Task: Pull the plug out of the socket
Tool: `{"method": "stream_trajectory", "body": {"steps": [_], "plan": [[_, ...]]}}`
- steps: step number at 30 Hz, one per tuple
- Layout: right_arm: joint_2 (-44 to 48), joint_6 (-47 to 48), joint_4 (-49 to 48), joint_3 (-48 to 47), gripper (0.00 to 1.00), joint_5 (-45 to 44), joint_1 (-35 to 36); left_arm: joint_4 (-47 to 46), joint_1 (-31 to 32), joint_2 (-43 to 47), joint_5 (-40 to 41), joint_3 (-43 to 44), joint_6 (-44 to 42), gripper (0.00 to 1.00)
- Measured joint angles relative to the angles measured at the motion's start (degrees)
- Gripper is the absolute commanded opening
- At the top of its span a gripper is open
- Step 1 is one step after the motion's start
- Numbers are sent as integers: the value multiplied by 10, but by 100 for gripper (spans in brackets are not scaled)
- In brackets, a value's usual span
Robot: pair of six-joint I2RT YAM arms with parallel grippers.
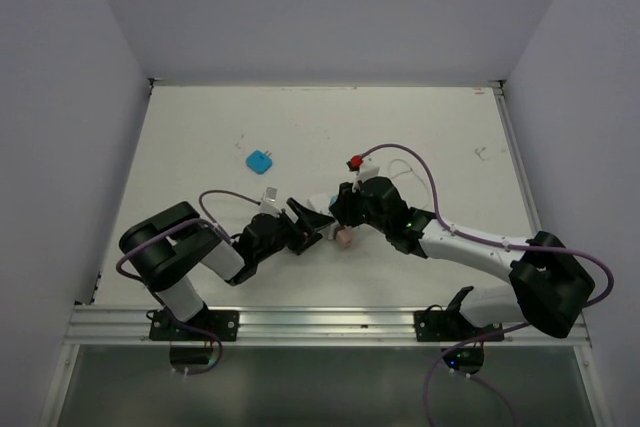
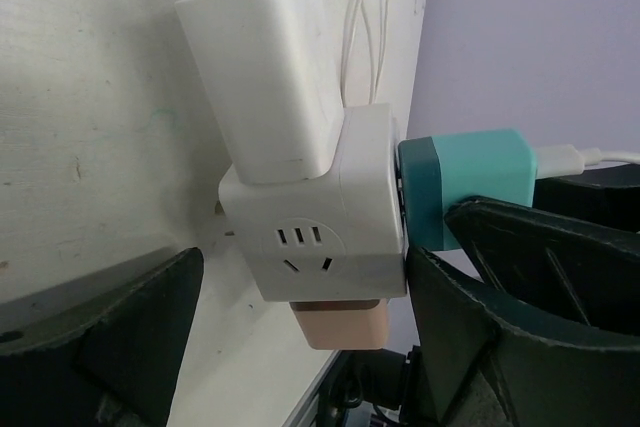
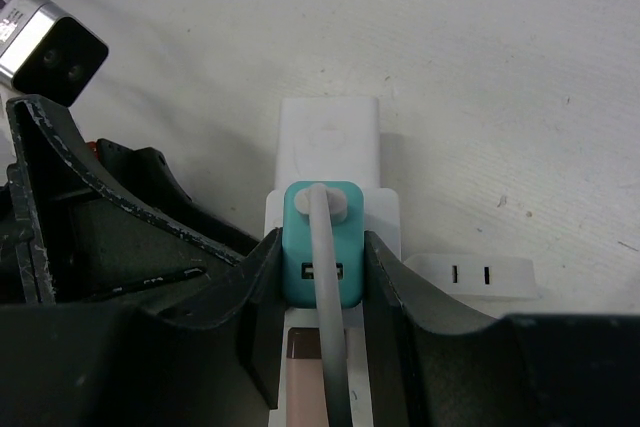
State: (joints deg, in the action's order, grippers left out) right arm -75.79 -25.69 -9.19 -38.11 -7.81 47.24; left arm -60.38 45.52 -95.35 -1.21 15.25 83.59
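The white cube socket (image 2: 320,222) hangs just above the table with three plugs in it. A tall white plug (image 2: 262,67) sits in one side and a pink plug (image 2: 340,325) in the opposite side. A teal plug (image 3: 322,242) with a grey cable (image 3: 333,347) is seated in a third face. My right gripper (image 3: 322,277) is shut on the teal plug, one dark finger on each side. My left gripper (image 2: 305,259) stands open around the socket. Its right finger (image 2: 470,347) is at the cube's edge, and its left finger (image 2: 100,337) is clear of it.
A separate white plug block (image 3: 470,275) with two slots lies on the table beside the socket. A small blue block (image 1: 260,160) lies farther back on the left. A red-tipped connector (image 1: 353,161) is on my right gripper, and a loose white cable (image 1: 402,169) lies behind the grippers.
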Motion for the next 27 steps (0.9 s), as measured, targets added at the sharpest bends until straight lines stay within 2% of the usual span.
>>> {"method": "stream_trajectory", "body": {"steps": [12,19,24,25,27], "plan": [[0,-24,-1,0,0,2,0,-120,0,-62,5,-19,28,80],[0,-28,-1,0,0,4,0,-144,0,-71,6,-19,30,65],[0,-28,-2,0,0,5,-1,-145,0,-71,9,-19,39,33],[0,-28,-2,0,0,5,0,-145,0,-71,10,-19,39,21],[0,-28,-2,0,0,5,0,-145,0,-71,11,-19,40,8]]}}
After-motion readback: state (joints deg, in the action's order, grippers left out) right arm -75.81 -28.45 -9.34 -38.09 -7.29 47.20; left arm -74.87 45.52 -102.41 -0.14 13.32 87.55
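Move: The socket's body sits almost between the left hand's open fingers, its middle about 1 cm ahead and 2 cm to the right of the hand point. The teal plug is about 3 cm ahead, 3 cm right and 5 cm up; the white charger is some 5 cm ahead and 1 cm left, and the pink plug 2 cm back and 4 cm right. The right hand already pinches the teal plug, with the socket body about 6 cm below, 2 cm back and 1 cm left. Left fingers close onto the socket body, rising under 1 cm; the right hand keeps its pinch on the teal plug. ##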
